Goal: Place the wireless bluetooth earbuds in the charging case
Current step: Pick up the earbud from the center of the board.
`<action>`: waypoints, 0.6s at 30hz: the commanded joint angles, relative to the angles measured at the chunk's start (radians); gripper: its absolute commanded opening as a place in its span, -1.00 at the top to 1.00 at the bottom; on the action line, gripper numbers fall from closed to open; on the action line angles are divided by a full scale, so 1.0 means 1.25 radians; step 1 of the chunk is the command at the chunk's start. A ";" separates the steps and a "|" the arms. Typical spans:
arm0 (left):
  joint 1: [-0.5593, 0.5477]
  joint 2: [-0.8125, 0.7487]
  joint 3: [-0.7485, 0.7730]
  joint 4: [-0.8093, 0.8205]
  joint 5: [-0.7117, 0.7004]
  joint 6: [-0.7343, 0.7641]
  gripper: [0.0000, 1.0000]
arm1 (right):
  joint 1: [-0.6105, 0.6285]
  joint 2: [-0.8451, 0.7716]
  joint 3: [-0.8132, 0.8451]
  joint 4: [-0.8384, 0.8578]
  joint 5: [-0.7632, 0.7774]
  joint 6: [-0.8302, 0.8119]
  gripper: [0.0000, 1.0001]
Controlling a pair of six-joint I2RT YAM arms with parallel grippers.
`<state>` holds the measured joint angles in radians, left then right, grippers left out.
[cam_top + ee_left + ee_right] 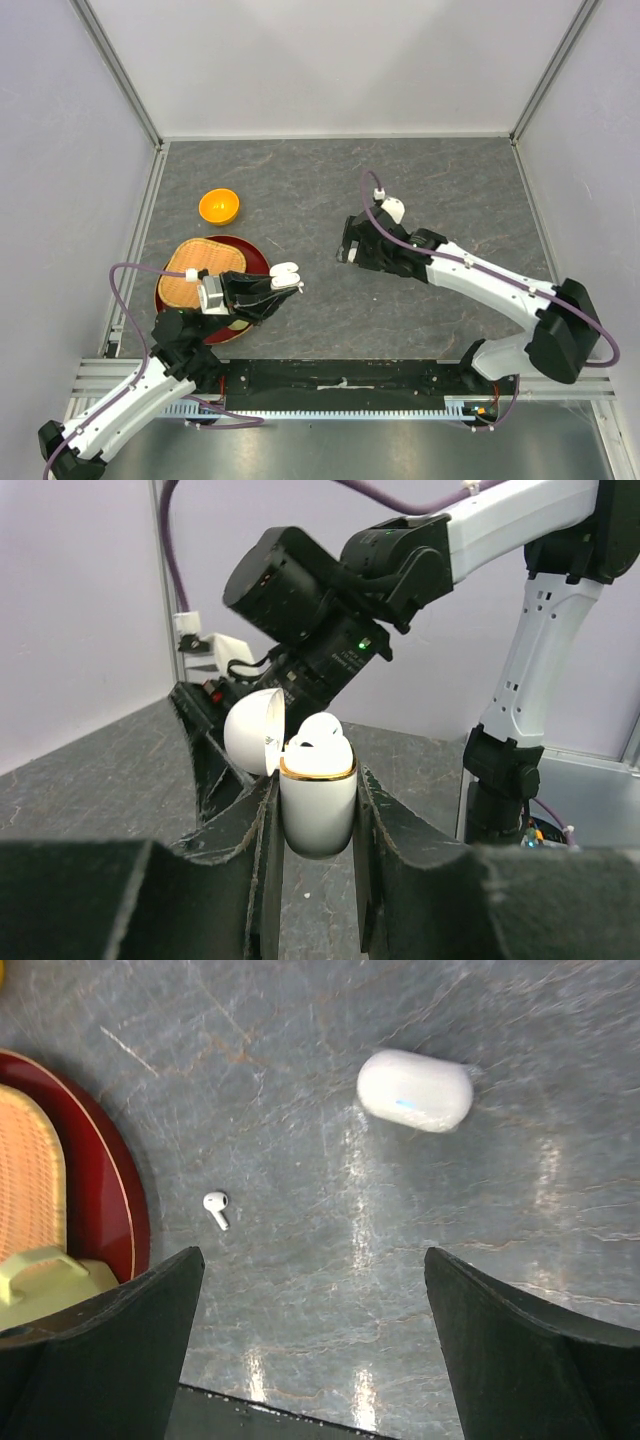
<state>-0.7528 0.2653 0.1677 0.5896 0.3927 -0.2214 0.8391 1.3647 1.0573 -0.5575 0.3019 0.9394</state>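
Observation:
My left gripper [278, 286] is shut on an upright white charging case [318, 805] with a gold rim, held above the table beside the red plate. Its lid [253, 732] hangs open to the left, and one white earbud [322, 730] sits in the top. The right gripper [312, 1256] hovers open and empty over the table, just right of the held case [284, 274]. Below it, one loose earbud [215, 1208] lies on the grey surface near the plate's edge. A second white case [415, 1090], closed, lies farther off on the table.
A red plate [258, 258] carrying a woven tray [200, 270] sits at the left, partly under my left arm. An orange bowl [219, 205] stands behind it. The right arm's black wrist [300, 590] looms close behind the held case. White walls enclose the table.

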 commanded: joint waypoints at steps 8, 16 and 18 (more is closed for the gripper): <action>0.000 -0.072 0.025 -0.073 -0.066 0.052 0.96 | -0.005 0.185 0.081 0.084 -0.214 -0.012 -0.79; 0.000 -0.130 0.023 -0.133 -0.128 0.070 0.96 | 0.000 0.291 0.124 0.121 -0.273 -0.010 -0.37; 0.001 -0.147 0.022 -0.143 -0.135 0.073 0.96 | 0.004 0.313 0.136 0.127 -0.282 -0.010 -0.30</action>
<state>-0.7528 0.1196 0.1692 0.4374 0.2802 -0.1810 0.8349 1.7229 1.1595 -0.4496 -0.0074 0.9276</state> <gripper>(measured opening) 0.340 0.685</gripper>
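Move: The earbud lies on the board about 10 cm to the right hand's left, 3 cm back and some 14 cm below. The red plate's middle is about 28 cm left and 3 cm back, the mug on it 24 cm left and 7 cm back. The charging case, held by the left hand, is roughly 12 cm left, 11 cm back and 15 cm above. From the left hand, the earbud is about 10 cm ahead, 4 cm right, 29 cm below. Right hand sinks about 8 cm while sweeping 7 cm left towards the earbud, tipping downward, open fingers narrowing. ##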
